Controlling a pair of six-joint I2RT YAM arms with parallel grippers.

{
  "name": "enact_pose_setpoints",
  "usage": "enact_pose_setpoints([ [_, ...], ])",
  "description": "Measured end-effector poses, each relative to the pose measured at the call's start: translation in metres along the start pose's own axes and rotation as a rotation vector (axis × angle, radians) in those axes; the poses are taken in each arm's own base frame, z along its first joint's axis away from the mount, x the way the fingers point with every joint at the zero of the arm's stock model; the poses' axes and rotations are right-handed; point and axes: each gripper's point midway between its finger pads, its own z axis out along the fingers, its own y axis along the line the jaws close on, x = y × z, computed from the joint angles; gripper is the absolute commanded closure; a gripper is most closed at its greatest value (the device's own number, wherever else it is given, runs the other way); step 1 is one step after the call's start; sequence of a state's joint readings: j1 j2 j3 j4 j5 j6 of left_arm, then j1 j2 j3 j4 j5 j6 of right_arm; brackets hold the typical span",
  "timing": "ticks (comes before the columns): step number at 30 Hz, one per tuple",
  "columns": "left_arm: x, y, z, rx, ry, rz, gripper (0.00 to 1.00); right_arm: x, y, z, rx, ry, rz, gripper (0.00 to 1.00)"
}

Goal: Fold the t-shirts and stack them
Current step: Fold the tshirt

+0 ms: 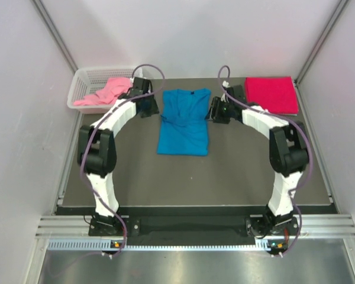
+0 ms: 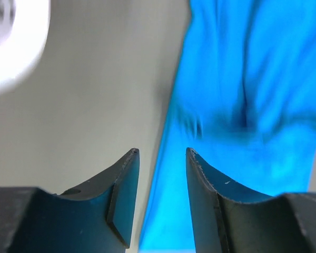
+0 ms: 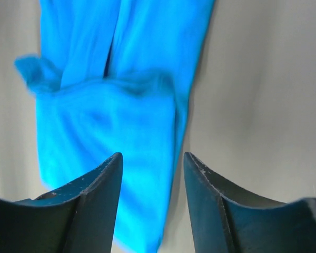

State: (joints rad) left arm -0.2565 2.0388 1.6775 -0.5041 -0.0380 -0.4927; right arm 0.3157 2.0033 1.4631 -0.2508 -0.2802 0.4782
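A bright blue t-shirt (image 1: 183,121) with a blue collar lies in the middle of the dark mat, its sleeves folded inward. My left gripper (image 1: 149,108) hovers at the shirt's left edge near the collar end. In the left wrist view this gripper (image 2: 162,153) is open, with the blue cloth (image 2: 242,79) below and nothing between the fingers. My right gripper (image 1: 216,112) sits at the shirt's right edge. It is open too in the right wrist view (image 3: 152,155), above the shirt's edge (image 3: 110,116). A crimson red t-shirt (image 1: 271,94) lies folded at the back right. A light pink t-shirt (image 1: 106,92) is bunched in the basket.
A white mesh basket (image 1: 83,80) stands at the back left corner, and it shows as a white blur (image 2: 10,42) in the left wrist view. Pale walls close in the left, right and back. The mat's front edge runs just ahead of the arm bases.
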Motion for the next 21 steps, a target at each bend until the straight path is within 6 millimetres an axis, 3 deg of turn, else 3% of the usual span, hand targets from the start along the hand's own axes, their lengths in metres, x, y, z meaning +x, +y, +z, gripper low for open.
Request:
enact_pose_setpoints([
  [4,0.024,0.004,-0.05,0.058,0.017,0.017,0.53,0.026,0.002,-0.039,-0.007,0.013,-0.005,0.5],
  [7,0.052,0.005,-0.068,0.117,0.069,0.013,0.52,0.056,-0.003,-0.052,-0.016,0.056,0.002,0.5],
  [12,0.114,0.02,-0.051,0.125,0.229,-0.013,0.52,0.107,-0.014,-0.052,-0.012,0.166,0.012,0.5],
  [15,0.138,0.029,-0.039,0.11,0.298,-0.024,0.52,0.119,-0.009,-0.051,-0.036,0.198,0.0,0.51],
  [18,0.15,0.031,-0.035,0.113,0.333,-0.031,0.52,0.124,-0.002,-0.049,-0.074,0.2,-0.016,0.51],
  [21,0.15,0.028,-0.032,0.131,0.33,-0.032,0.53,0.133,-0.001,-0.048,-0.095,0.214,-0.019,0.52],
])
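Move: The blue t-shirt's near-left corner lies roughly 17 cm back from the left hand, about 1 cm to its right and some 9 cm below; the near-right corner is about 16 cm back from the right hand, 1 cm to its left and 7 cm lower. The chest crease is level with the left hand, 11 cm to its right. The basket stands about 12 cm ahead and 23 cm left of the left hand. No contact with the cloth can be made out; both open hands head back along the shirt's sides towards its near corners, about 14 cm each. They rise a little first, then sink, the left ending 7 cm lower and the right 4 cm. The left fingers tip some 15 degrees more steeply down; the right tip about 10 and turn slightly counter-clockwise. Both grippers stay half open. ##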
